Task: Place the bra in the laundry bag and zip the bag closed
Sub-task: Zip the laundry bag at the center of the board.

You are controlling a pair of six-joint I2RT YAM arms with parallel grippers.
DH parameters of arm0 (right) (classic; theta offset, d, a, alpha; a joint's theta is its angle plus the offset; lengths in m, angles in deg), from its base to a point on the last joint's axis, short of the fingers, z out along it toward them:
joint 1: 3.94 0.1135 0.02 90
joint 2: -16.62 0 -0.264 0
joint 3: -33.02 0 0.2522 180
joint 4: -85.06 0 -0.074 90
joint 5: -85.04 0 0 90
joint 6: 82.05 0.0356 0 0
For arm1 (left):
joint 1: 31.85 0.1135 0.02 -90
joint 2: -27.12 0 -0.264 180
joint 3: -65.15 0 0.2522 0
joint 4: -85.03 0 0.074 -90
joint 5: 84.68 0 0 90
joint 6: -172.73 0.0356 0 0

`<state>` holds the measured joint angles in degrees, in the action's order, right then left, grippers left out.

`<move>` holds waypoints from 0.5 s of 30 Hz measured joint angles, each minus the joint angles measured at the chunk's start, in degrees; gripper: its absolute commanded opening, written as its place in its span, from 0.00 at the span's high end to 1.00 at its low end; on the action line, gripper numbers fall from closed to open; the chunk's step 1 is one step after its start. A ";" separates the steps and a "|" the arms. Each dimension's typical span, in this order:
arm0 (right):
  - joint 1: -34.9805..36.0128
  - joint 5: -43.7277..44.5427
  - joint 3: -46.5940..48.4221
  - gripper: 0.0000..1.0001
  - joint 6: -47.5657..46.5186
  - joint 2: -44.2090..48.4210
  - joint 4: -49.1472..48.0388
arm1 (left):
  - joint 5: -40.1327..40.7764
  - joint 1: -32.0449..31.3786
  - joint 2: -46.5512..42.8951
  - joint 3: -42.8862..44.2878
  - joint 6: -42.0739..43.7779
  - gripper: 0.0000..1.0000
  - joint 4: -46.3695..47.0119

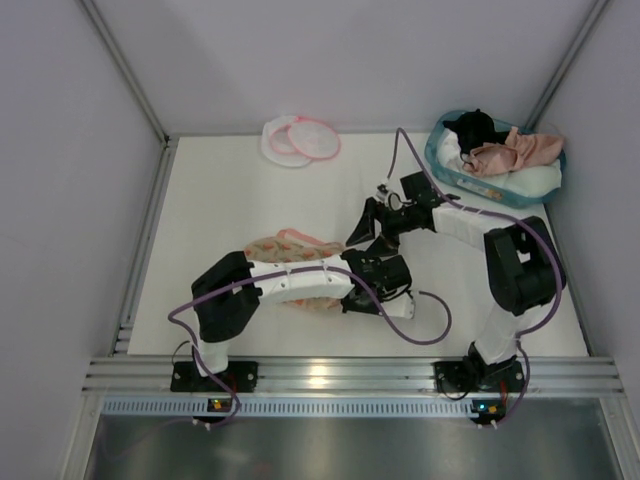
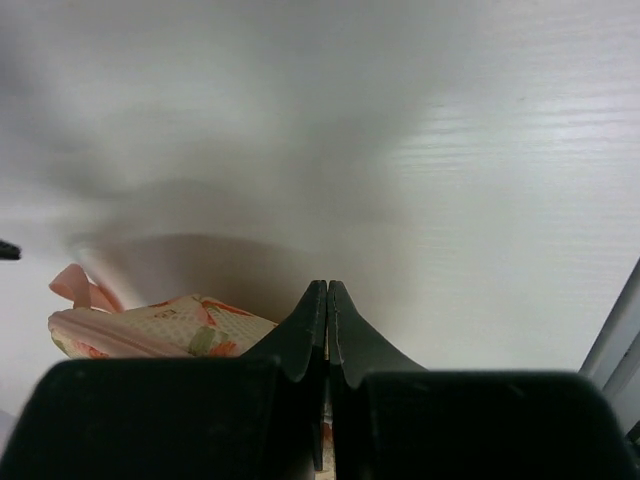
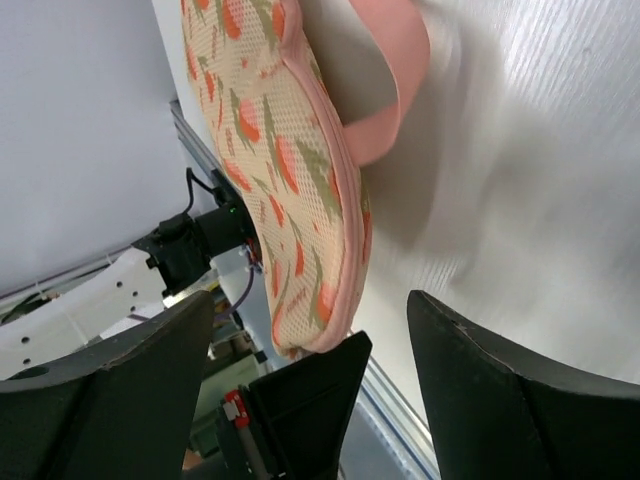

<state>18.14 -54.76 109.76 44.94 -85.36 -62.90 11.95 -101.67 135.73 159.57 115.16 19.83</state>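
Note:
The salmon-pink bra (image 1: 520, 150) lies on top of the clothes in the teal basket (image 1: 443, 163) at the back right. Two white mesh discs with pink rims lie at the back of the table, far from both grippers. My right gripper (image 1: 372, 228) (image 3: 310, 296) is open at mid-table, its jaws on either side of the end of the orange-printed laundry bag (image 1: 290, 243) (image 3: 285, 150) without touching it. My left gripper (image 1: 392, 283) (image 2: 327, 286) is shut beside that same end of the bag; whether it pinches the bag's edge does not show.
A black garment (image 1: 475, 128) and white clothes also fill the basket. The left arm (image 1: 290, 280) lies across the laundry bag. White walls close in the table on the left, back and right, and a metal rail (image 1: 330, 375) runs along the near edge.

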 measured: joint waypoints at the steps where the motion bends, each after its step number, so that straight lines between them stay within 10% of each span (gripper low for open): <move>1: -0.02 0.02 -0.09 0.23 -0.42 0.42 0.61 | 0.31 0.44 0.00 0.35 -0.61 1.00 0.20; 10: 1.60 -5.33 -7.21 0.30 4.37 -0.09 -2.45 | 3.13 1.60 0.00 0.79 -2.56 1.00 3.85; 15: 5.97 -7.74 -7.10 0.63 7.65 -0.96 -6.10 | 4.11 1.60 -0.37 0.76 -2.54 1.00 6.54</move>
<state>24.11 -62.50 102.66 52.59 -86.32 -69.00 16.06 -100.08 135.36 160.34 112.62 26.36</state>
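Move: The laundry bag's zipped right-hand end stands raised off the board, roughly 6 cm back from the right hand, 3 cm to its left and 2 cm lower. From the right hand, the bag's middle lies some 14 cm left, 6 cm back and 6 cm lower. The pink strap is about 12 cm left, 1 cm ahead and 6 cm lower. From the shut left hand, that zipped end is about 4 cm ahead, 4 cm left and 2 cm higher. Back towards the base, dipping a little, then left onto the bag's zipped end, the right hand travels about 6 cm back and 3 cm left, rolling some 10 degrees. Its wide-open fingers pass either side of the raised end and begin to close. The left hand, still shut beside the bag, eases about 3 cm forward and 2 cm right, rising slightly. ##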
